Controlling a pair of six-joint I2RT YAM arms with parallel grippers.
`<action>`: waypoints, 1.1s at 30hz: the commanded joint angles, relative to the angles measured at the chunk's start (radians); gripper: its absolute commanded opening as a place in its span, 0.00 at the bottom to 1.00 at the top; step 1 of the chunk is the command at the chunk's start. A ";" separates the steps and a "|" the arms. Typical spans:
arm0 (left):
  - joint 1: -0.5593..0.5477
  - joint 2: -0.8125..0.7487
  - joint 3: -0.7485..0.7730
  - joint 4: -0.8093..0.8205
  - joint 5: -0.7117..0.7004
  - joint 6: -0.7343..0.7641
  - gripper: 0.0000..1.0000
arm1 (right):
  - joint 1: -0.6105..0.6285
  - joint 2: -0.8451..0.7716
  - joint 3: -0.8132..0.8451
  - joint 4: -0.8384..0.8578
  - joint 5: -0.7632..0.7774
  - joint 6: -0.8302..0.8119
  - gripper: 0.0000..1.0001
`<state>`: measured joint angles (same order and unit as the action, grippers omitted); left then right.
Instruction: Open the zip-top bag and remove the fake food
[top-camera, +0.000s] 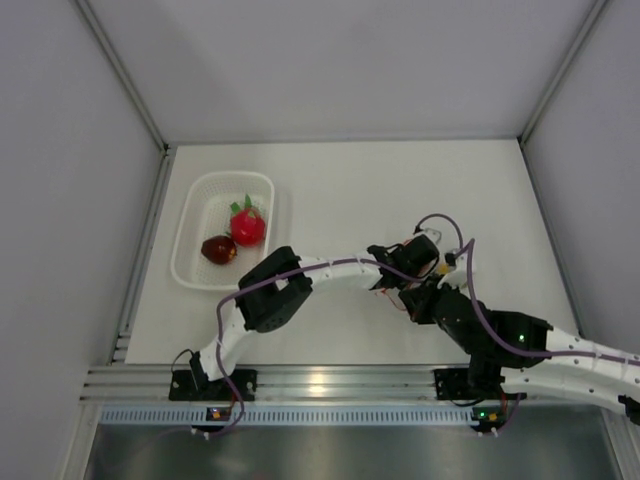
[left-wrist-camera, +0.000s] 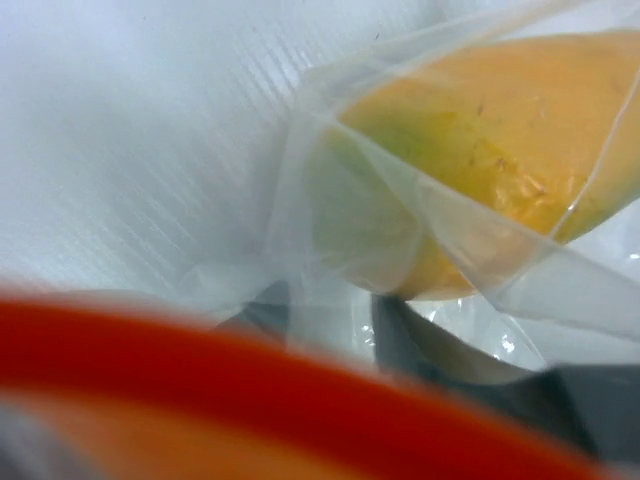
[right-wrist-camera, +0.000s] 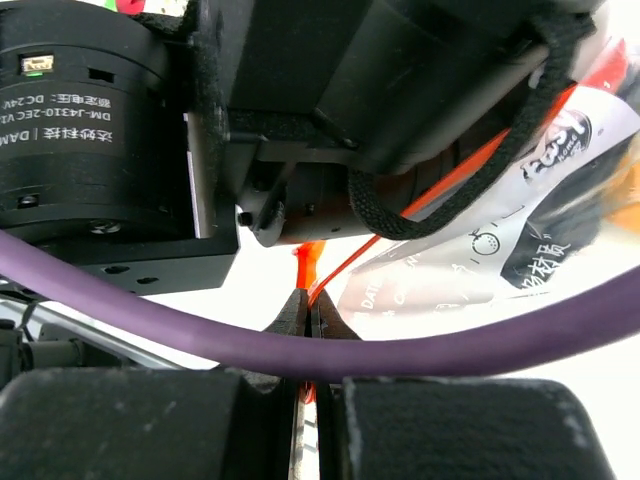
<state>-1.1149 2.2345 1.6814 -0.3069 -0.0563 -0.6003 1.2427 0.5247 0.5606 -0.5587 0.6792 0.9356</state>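
Note:
The zip-top bag (left-wrist-camera: 330, 200) fills the left wrist view, its orange-red zip strip (left-wrist-camera: 250, 380) a blur across the bottom. A yellow-orange piece of fake food (left-wrist-camera: 500, 120) lies inside it. My left gripper (left-wrist-camera: 325, 310) is in the bag's mouth. Its dark fingers (left-wrist-camera: 400, 330) stand apart behind the film, just under the fruit, and a grip does not show. My right gripper (right-wrist-camera: 312, 300) is shut on the bag's (right-wrist-camera: 480, 230) zip strip (right-wrist-camera: 308, 262). From above, both grippers (top-camera: 395, 262) (top-camera: 415, 295) meet at mid-table and hide most of the bag.
A white perforated basket (top-camera: 190, 225) stands at the left of the table. It holds a red toy fruit with green leaves (top-camera: 248, 226) and a dark maroon one (top-camera: 218, 249). A purple cable (right-wrist-camera: 420, 345) crosses the right wrist view.

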 joint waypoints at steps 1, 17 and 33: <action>0.001 -0.042 -0.053 0.020 -0.054 -0.001 0.48 | 0.018 -0.014 0.033 -0.015 -0.009 -0.017 0.00; -0.002 -0.594 -0.428 -0.424 -0.320 -0.053 0.77 | 0.015 0.147 0.180 0.022 -0.119 -0.061 0.00; -0.023 -0.455 -0.333 -0.429 -0.514 -0.042 0.89 | -0.078 0.264 0.119 0.109 -0.448 -0.155 0.00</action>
<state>-1.1355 1.7302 1.2968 -0.7532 -0.4671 -0.6273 1.1660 0.8085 0.6678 -0.4709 0.2768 0.8101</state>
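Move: The yellow mango, still inside the bag, lies just past the left fingertips, about 5 cm to their right, 3 cm farther out and roughly level with them. The bag edge pinched by the right fingers is about 9 cm left of the left hand, 8 cm nearer the base and 15 cm above it; the basket is some 52 cm left and 10 cm farther out. From the right hand the mango lies about 11 cm ahead, 14 cm right and 15 cm below. Still reaching in at the bag's mouth, the left hand drags the bag left past the right gripper by about 20 cm, arching up some 8 cm before sinking again, its fingers spreading nearly wide and swinging some 30 degrees to point more steeply down. The right fingers keep pinching the orange edge, rising briefly, then following left about 6 cm and sinking while turning counter-clockwise. ##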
